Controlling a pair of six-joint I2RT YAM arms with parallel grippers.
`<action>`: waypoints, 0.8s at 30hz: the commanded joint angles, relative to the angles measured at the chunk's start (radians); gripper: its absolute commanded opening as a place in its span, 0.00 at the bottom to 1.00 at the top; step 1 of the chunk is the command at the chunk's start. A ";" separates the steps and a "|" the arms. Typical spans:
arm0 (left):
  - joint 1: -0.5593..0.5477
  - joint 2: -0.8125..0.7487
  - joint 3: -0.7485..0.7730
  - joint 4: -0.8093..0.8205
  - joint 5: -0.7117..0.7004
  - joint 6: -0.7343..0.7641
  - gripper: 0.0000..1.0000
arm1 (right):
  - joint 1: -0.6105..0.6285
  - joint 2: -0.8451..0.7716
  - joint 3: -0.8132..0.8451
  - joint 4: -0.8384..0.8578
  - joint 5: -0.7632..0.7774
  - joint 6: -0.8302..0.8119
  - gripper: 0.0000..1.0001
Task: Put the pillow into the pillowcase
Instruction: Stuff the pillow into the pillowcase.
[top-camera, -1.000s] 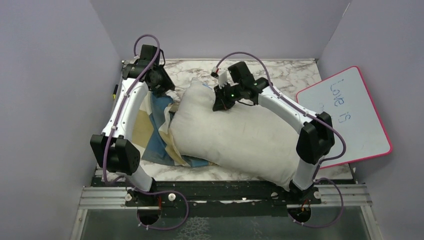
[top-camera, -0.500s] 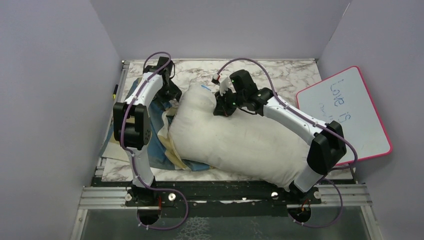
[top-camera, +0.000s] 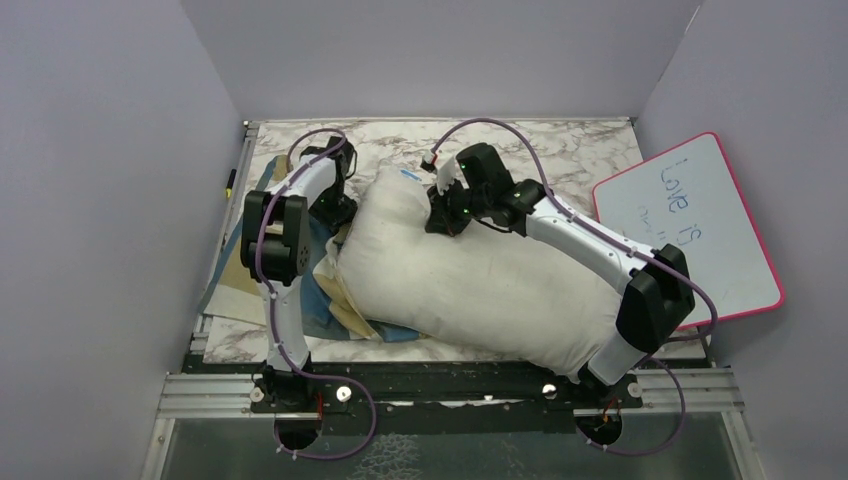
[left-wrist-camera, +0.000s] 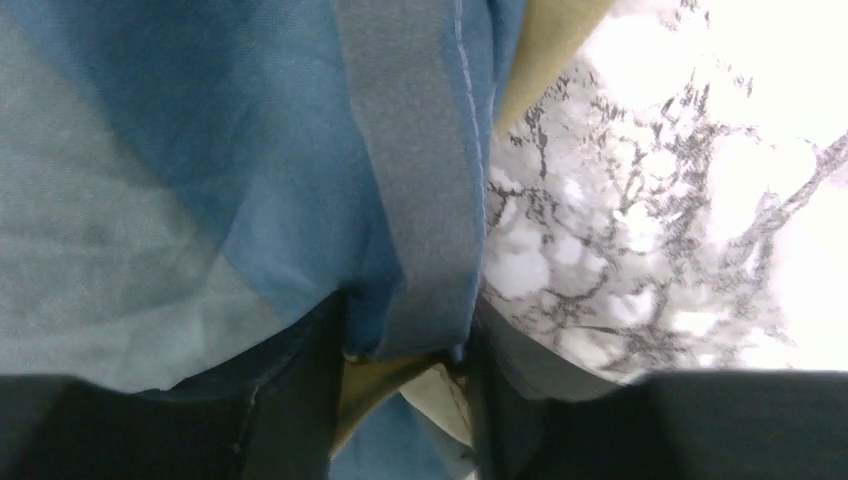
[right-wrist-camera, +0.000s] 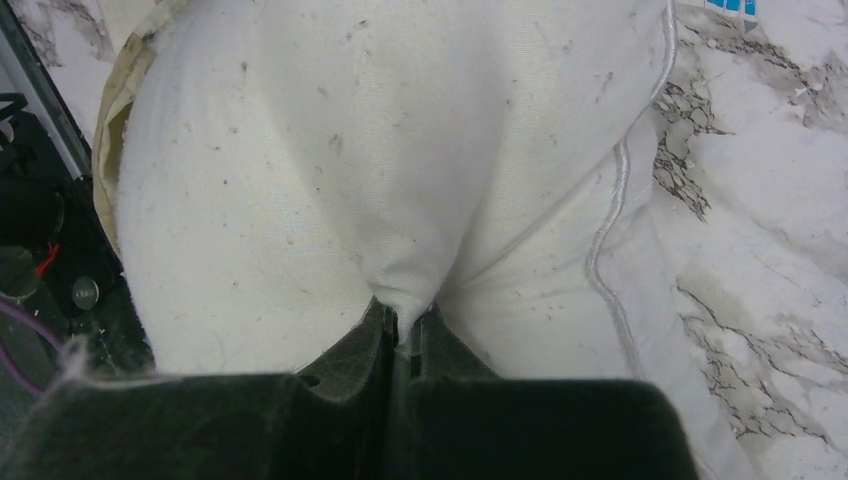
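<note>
The pillow (top-camera: 480, 280), plump and off-white, lies slantwise across the table. Its left end rests on the pillowcase (top-camera: 250, 270), a crumpled sack of blue, tan and cream blocks. My right gripper (top-camera: 447, 213) sits on the pillow's far upper part. In the right wrist view this gripper (right-wrist-camera: 405, 325) is shut on a pinched-up peak of the pillow (right-wrist-camera: 400, 180). My left gripper (top-camera: 335, 205) is low at the pillow's far left end. In the left wrist view the left gripper (left-wrist-camera: 408, 350) stands open, with a blue and tan fold of the pillowcase (left-wrist-camera: 420, 200) between its fingers (left-wrist-camera: 300, 400).
A pink-rimmed whiteboard (top-camera: 700, 230) leans at the right edge, close to my right arm's elbow. A small marker (top-camera: 230, 182) lies by the left wall. Bare marble table (top-camera: 580, 150) shows behind the pillow. Walls close in on three sides, and a metal rail (top-camera: 450, 392) runs along the front.
My left arm has reached down, and its gripper has come close to the table by the pillow's left end. The pillowcase has spread out flatter and slid left. The right gripper keeps its pinch, shifted slightly.
</note>
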 joint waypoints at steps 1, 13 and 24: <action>-0.014 0.023 -0.013 0.061 -0.023 -0.033 0.18 | 0.020 -0.024 -0.036 -0.075 0.005 0.013 0.00; -0.003 0.061 0.381 0.216 0.136 -0.064 0.00 | 0.021 -0.058 -0.105 -0.050 -0.012 -0.002 0.00; 0.010 0.126 0.415 0.473 0.296 -0.150 0.00 | 0.011 0.178 -0.070 0.013 -0.014 -0.035 0.00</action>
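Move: Right between the left fingertips is the pillowcase's open edge, about a centimetre below the hand point. The pillow's far left corner is roughly 9 cm ahead of that hand, 14 cm to its right and 5 cm higher; the folded gold rim lies some 17 cm back and about level sideways. From the right hand, which already pinches the pillow, the same pillowcase edge is about 25 cm left, 2 cm ahead and some 15 cm lower. Closing on the blue hem, the left fingers pinch it after dipping a little, then haul it forward about 12 cm, up some 9 cm and 7 cm to the right, towards the pillow's far corner, fingertips swinging forward and right about 30 degrees. The right hand keeps its pinch on the pillow, almost still, then eases slightly forward and down. ##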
